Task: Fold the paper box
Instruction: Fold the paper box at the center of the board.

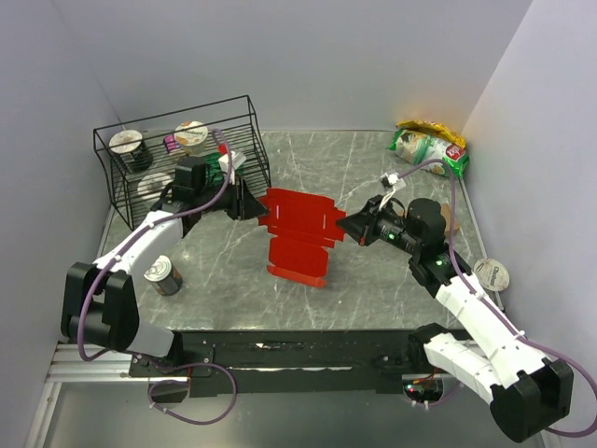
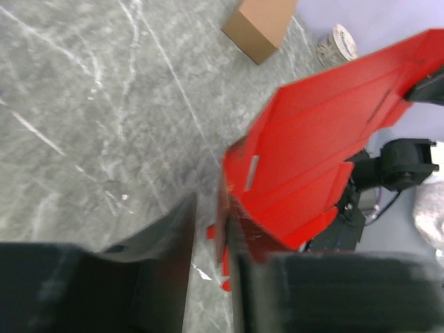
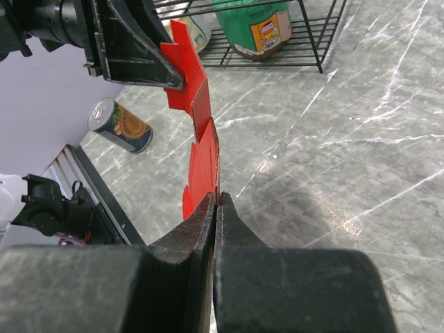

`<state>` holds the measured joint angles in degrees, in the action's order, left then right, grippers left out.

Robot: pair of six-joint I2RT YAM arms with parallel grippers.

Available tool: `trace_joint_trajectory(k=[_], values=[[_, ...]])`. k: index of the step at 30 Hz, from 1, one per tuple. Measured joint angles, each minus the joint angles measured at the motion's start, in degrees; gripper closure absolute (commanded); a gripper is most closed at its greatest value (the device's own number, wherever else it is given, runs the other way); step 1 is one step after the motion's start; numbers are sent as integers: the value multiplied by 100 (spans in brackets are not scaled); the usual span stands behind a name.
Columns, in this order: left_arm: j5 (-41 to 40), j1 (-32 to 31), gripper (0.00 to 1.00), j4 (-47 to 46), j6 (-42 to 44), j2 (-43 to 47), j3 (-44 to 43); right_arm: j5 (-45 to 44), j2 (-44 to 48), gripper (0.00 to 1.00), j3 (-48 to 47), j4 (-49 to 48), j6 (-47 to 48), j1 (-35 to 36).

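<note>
The paper box (image 1: pixel 298 229) is a bright red creased sheet with flaps, held up over the middle of the table between both arms. Its lower part hangs toward the table. My right gripper (image 1: pixel 347 227) is shut on the sheet's right edge; in the right wrist view the thin red paper box (image 3: pixel 201 156) runs away from the pinched fingertips of my right gripper (image 3: pixel 217 198). My left gripper (image 1: pixel 254 207) is at the sheet's left edge. In the left wrist view my left gripper (image 2: pixel 211 229) has its jaws narrowed around a flap of the paper box (image 2: pixel 312 139), with a gap showing beside the card.
A black wire basket (image 1: pixel 112 177) with cups and a green pack stands at the back left. A tin can (image 1: pixel 165 275) lies near the left arm. Snack bags (image 1: pixel 429 147) sit at the back right, a round lid (image 1: pixel 492 273) at the right edge, a brown cardboard box (image 2: pixel 260 28) beyond the sheet.
</note>
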<state>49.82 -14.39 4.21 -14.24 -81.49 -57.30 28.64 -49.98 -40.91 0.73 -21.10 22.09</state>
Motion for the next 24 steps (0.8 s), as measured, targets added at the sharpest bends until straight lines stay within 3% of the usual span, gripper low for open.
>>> trace_joint_trajectory(k=[1, 2, 3, 4, 5, 7, 14, 24], values=[[26, -46, 96, -4, 13, -11, 0, 0, -4, 100, 0, 9, 4, 0], [44, -76, 99, 11, 17, -13, -2, -2, -9, 93, 0, 20, 20, 0], [61, -120, 99, 48, 87, -15, -7, -4, -20, 79, 0, 44, 46, 0], [68, -149, 99, 101, 155, -15, -17, -15, -37, 40, -4, 90, 70, -2], [61, -168, 99, 157, 251, -15, -28, -39, -59, 21, -17, 168, 98, -2], [68, -181, 99, 306, 463, -9, -55, -101, -118, 4, -46, 356, 181, -2], [125, -260, 99, 890, 1574, 466, -35, -442, -160, 0, -669, 1220, 809, -7], [807, -345, 99, 1714, 2417, 638, -216, 568, -1099, 7, -2251, 1810, 2133, 74]])
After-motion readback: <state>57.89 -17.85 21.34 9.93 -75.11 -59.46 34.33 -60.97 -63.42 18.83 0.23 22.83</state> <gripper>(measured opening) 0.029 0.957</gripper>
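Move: The red paper box, held up slanting, has its left flap between my half-closed left fingers and its right flap shut in my right ones. Its middle is about 8 cm right, 4 cm back and 3 cm below my left hand, and some 9 cm left, 2 cm back and 4 cm below my right. From my left hand, the green jar in the rack stands about 9 cm ahead and 11 cm left, lower down; the can is 15 cm back and 25 cm left. My left fingers close on the box's left flap and pinch it; only then do my right fingers let go of the right flap, dipping about 2 cm as they open wide. My right hand then lifts clear to some 5 cm above its start, rolling about 15 degrees. Meanwhile my left hand draws the box back towards me about 6 cm, turning clockwise nearly 20 degrees and tilting. ##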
